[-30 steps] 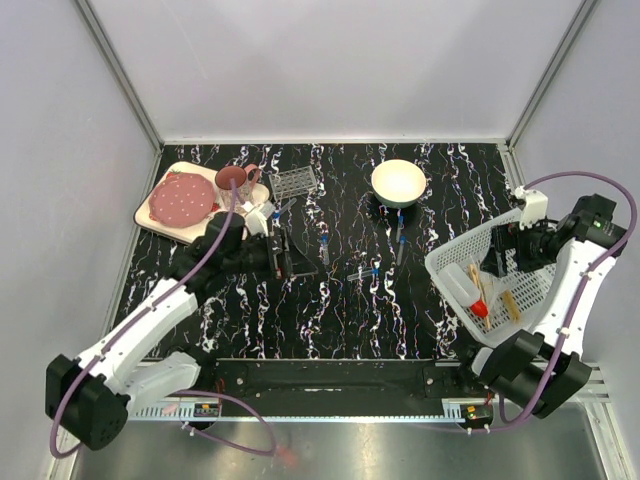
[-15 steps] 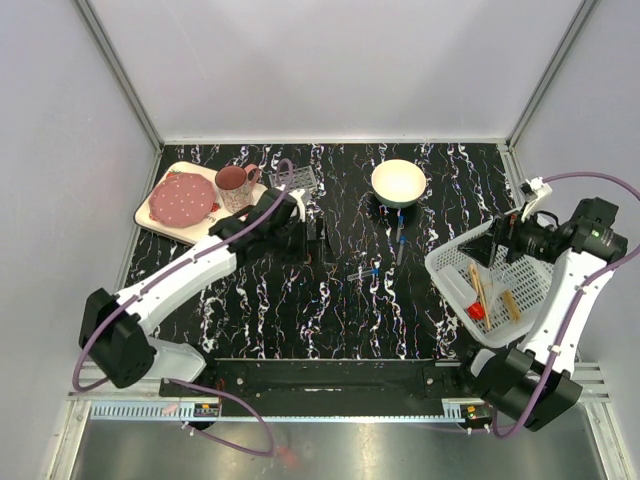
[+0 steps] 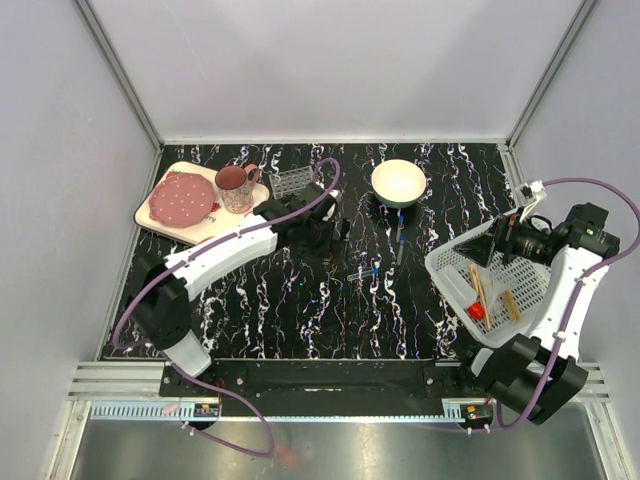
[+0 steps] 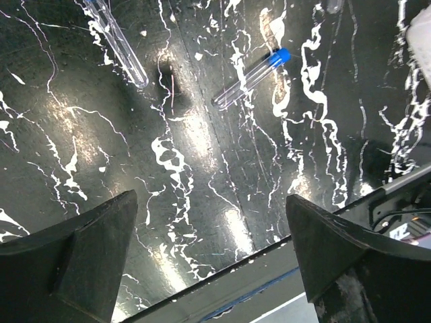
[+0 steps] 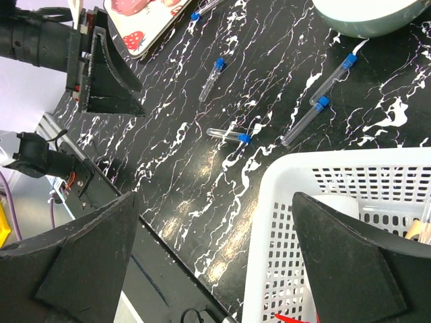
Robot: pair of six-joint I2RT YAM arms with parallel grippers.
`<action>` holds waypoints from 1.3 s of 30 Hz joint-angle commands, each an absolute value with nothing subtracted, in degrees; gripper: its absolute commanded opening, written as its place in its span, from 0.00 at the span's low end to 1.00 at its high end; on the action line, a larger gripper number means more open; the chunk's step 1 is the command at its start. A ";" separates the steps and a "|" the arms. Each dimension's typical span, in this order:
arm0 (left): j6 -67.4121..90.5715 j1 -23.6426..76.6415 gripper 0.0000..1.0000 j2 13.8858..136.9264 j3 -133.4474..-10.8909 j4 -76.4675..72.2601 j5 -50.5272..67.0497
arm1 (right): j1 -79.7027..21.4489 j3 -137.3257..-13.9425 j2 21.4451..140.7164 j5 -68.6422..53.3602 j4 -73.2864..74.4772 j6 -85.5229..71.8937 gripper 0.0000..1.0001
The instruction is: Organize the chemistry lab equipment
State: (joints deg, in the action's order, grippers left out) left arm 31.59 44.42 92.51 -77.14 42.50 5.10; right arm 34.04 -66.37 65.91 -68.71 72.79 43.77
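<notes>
Several thin clear blue-capped tubes lie on the black marbled table; one (image 3: pixel 365 272) is at the centre and another (image 3: pixel 400 240) is below the bowl. My left gripper (image 3: pixel 337 238) is open and empty above the table centre. Its wrist view shows one capped tube (image 4: pixel 252 77) and a second clear tube (image 4: pixel 121 40) ahead of the open gripper (image 4: pixel 212 269). My right gripper (image 3: pixel 497 248) hovers open and empty over the white basket (image 3: pixel 445 270); the right wrist view (image 5: pixel 215 269) shows the same. The basket holds tan wooden sticks (image 3: pixel 480 288) and a small red-tipped piece (image 3: pixel 478 311).
A cream bowl (image 3: pixel 398 182) sits at the back centre. A clear tube rack (image 3: pixel 290 182) stands beside a tray (image 3: pixel 150 222) with a pink mug (image 3: pixel 233 185) and a dotted plate (image 3: pixel 183 199). The right wrist view shows several tubes (image 5: pixel 229 134) left of the basket rim (image 5: pixel 283 202).
My left arm has swung from beside the tray rightward to the table centre, over the tubes. My right gripper has shifted slightly over the basket.
</notes>
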 commanded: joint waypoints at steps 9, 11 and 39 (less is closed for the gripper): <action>27.34 45.09 0.92 101.86 -85.95 48.16 0.18 | 34.10 -64.69 67.94 -71.01 73.21 46.05 1.00; 27.07 45.18 0.91 103.97 -87.62 48.78 -1.58 | 34.10 -64.25 68.03 -71.28 73.56 46.40 1.00; 25.05 40.17 0.69 124.54 -105.47 53.61 -3.25 | 33.93 -64.25 69.52 -70.93 73.30 46.32 1.00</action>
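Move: The blue-capped test tube lying nearly fore-and-aft in mid-table is about 13 cm ahead of the open left hand, barely 1 cm to its left and some 16 cm below. The crosswise tube lies about 6 cm ahead and 7 cm right of that hand. Another tube is level with the first and roughly 16 cm to its right. From the right hand, the first tube is about 16 cm ahead, 29 cm left and 26 cm below. Heading for the mid-table test tube without reaching it, the left hand first sinks almost straight, then slants forward and down, in all about 9 cm down and 8 cm forward. The wrist swings some 20 degrees so the fingers point nearly straight down, and they narrow from wide to about two-thirds open. The empty right hand eases down 2 cm near the basket, fingers wide. ##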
